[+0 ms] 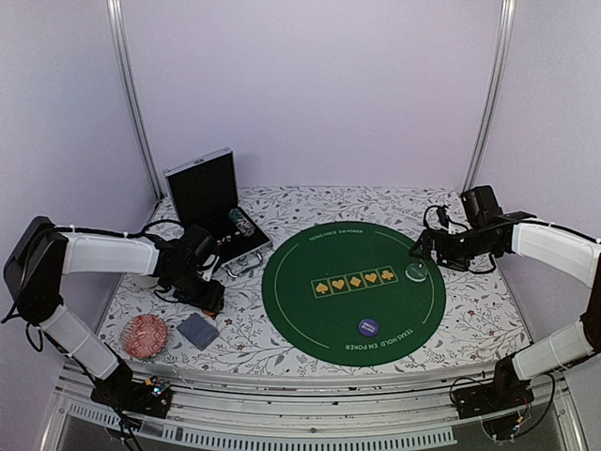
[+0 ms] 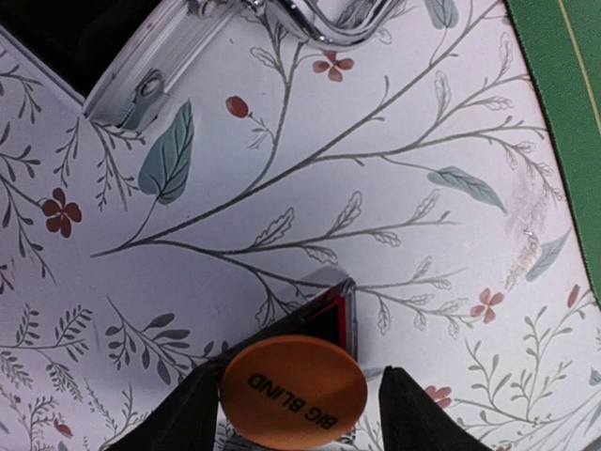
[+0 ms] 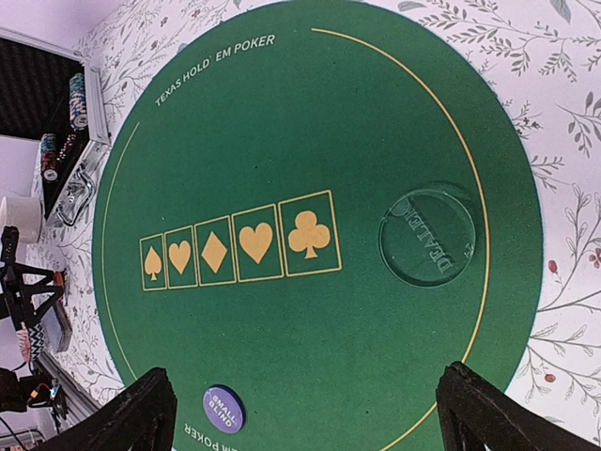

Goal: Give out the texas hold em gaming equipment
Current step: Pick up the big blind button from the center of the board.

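Observation:
An orange BIG BLIND button (image 2: 293, 392) lies between the fingers of my left gripper (image 2: 299, 399), over the floral cloth. The left finger touches the button's edge and a thin gap shows at the right finger, so the jaws stand open around it. In the top view the left gripper (image 1: 208, 296) is left of the green mat (image 1: 300, 319). On the mat lie a pale-green dealer button (image 1: 416, 272) and a purple SMALL BLIND button (image 1: 368, 327). My right gripper (image 1: 420, 249) hovers wide open and empty.
An open metal case (image 1: 202, 193) holding poker chips (image 1: 242, 225) stands at the back left. A blue-grey deck of cards (image 1: 198, 330) and a red patterned round object (image 1: 146, 335) lie near the front left. A cream mug (image 3: 19, 218) stands beside the case.

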Robot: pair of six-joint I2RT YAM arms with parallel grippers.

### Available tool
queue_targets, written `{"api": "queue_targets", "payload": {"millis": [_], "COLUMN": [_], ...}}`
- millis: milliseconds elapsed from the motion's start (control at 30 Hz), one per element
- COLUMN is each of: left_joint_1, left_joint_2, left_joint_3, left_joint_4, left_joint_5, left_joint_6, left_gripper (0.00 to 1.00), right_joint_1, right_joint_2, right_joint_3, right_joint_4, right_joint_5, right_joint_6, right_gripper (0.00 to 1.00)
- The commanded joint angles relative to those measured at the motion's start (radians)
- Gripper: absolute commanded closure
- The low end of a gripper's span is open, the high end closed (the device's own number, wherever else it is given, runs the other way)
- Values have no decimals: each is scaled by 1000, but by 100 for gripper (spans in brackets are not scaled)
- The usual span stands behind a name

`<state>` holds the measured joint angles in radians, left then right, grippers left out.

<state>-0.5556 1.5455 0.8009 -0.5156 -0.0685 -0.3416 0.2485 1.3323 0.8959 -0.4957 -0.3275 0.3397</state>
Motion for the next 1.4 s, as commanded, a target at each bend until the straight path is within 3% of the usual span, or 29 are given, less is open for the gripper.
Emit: {"api": "queue_targets", "payload": {"millis": [0,333,633,833,1033,1133,1267,1367], "left_joint_1": [-3,-4,-20,-40,-57,-71,-77,-86], "left_joint_2": [-8,-21,-31,-13,5,18,15,10], "left_joint_3": [-18,-30,-6,-1,0,4,2,5], "left_joint_4": [-15,-8,-29,-27,-23,-21,-8,6], "left_joint_5": [15,17,5,23,44,54,91,114], "left_joint_6": [-6,-11,4,15,21,27,25,19], "left_gripper": [43,62,57,74,72,80,98,100], "right_joint_1": [5,6,7,6,7,5,6,7], "right_joint_2": [7,11,8,6,1,-1,-9,-14], "right_joint_3": [-13,-18,-18,-22,-22,-22,-24,-23], "right_joint_4": [27,29,31,31,25,25,21,16], "right_joint_5": [-14,-13,-13,-14,-8,-11,-9,-5], "right_joint_6": [2,0,1,1,0,2,3,3], "right_gripper": [1,1,1,1,1,1,1,1]}}
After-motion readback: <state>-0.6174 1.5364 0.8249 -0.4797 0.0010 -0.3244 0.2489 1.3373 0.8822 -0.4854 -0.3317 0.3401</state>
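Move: The big blind button is already between the left hand's open fingers, straight below the hand point by about 1 cm, on top of the black-and-red triangle, whose middle is roughly 1 cm farther out and 2 cm down. The grey box lies some 6 cm back and 3 cm left, and the case handle about 13 cm ahead and 9 cm right. From the right hand, the button is roughly 53 cm left, 14 cm back and 12 cm lower. The left fingers, round the button and just over half open, close almost fully and end at its left rim, seemingly pinching it there by its thickness. The hand first eases back about 1.5 cm while staying low, then swings right, roughly 3.5 cm in all, coming forward again and rising about 1 cm at the end, the wrist turning slightly clockwise. ##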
